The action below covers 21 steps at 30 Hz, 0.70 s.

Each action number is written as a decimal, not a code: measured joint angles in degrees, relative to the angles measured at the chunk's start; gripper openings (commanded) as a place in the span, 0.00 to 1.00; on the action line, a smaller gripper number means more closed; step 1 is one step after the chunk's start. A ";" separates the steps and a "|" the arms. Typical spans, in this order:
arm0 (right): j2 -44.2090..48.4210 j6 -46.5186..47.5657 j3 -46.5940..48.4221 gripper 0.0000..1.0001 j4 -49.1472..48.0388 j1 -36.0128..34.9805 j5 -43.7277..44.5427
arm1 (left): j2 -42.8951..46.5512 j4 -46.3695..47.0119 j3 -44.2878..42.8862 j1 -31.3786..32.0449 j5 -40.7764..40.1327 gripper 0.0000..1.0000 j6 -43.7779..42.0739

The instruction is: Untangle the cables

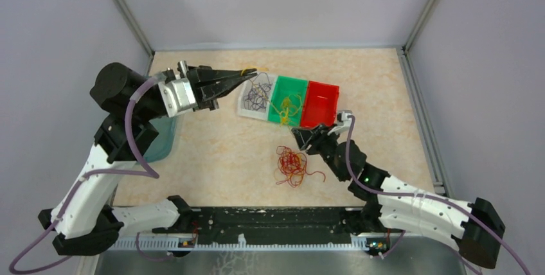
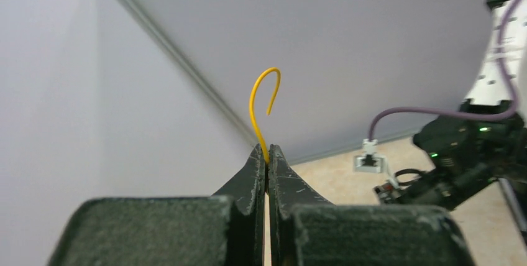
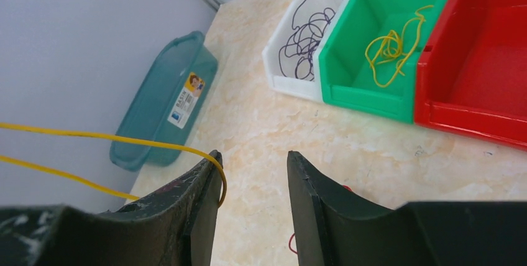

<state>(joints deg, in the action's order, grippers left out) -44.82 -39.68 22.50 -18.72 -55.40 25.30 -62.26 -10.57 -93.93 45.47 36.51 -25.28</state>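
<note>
A tangle of red and orange cables point(image 1: 292, 164) lies on the table just below my right gripper point(image 1: 299, 135). My left gripper point(image 2: 268, 154) is raised over the white bin's left edge and shut on a yellow cable point(image 2: 261, 101), whose free end curls up past the fingertips. My right gripper point(image 3: 252, 157) stands open above the table. A yellow cable point(image 3: 93, 135) hooks round the tip of its left finger point(image 3: 208, 182) and runs off to the left. Its bend lies between the jaws. Dark cables point(image 1: 257, 94) lie in the white bin, yellow ones point(image 1: 287, 108) in the green bin.
Three bins stand in a row at the middle back: white point(image 1: 247, 112), green point(image 1: 292, 83), red point(image 1: 321, 98). A teal lidded container point(image 3: 168, 101) sits by the left wall. Metal rails edge the table at the back and right.
</note>
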 measured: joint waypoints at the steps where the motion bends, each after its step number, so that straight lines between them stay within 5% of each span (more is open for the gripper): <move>1: 0.90 -0.48 -0.35 0.42 0.11 0.00 0.76 | 0.42 0.74 0.63 0.00 -1.33 0.00 -1.03; 9: 7.04 -0.79 -3.91 0.41 -3.08 0.00 1.88 | 2.56 7.04 5.70 0.00 -10.91 0.00 -7.52; 13: 7.28 1.79 -4.20 0.64 -6.84 0.00 -3.65 | 3.78 6.88 6.97 0.00 -9.31 0.00 -5.38; 21: 5.18 4.33 1.31 0.70 -9.84 0.02 -14.56 | 4.63 6.99 13.60 0.00 -7.76 0.00 -2.84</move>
<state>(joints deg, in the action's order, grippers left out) -39.64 -35.35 23.81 -28.56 -55.37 10.74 -57.63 -3.57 -80.34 45.47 28.75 -28.12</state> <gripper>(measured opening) 0.693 0.009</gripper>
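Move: The yellow cable's knot hangs between the hands, some 20 cm below the left hand, about 4 cm ahead and 5 cm to its right; the white bin is roughly 30 cm ahead of that hand, 3 cm left, far below. From the right hand the knot is about 16 cm above, 4 cm left and 4 cm back. The red cables lie 20 cm beneath the right hand, 2 cm back; the green bin's middle is about 21 cm ahead of it, 2 cm left and 19 cm lower. The right hand, with the yellow cable looped round its left finger, draws a further 1.5 cm or so to the right while rising, then reverses left, up and back towards the knot, ending about 8 cm higher as its fingers open wider and tilt up and counter-clockwise. The left hand keeps the cable's end pinched, pushes about 3 cm forward, eases back a little, then sinks roughly 5 cm. ##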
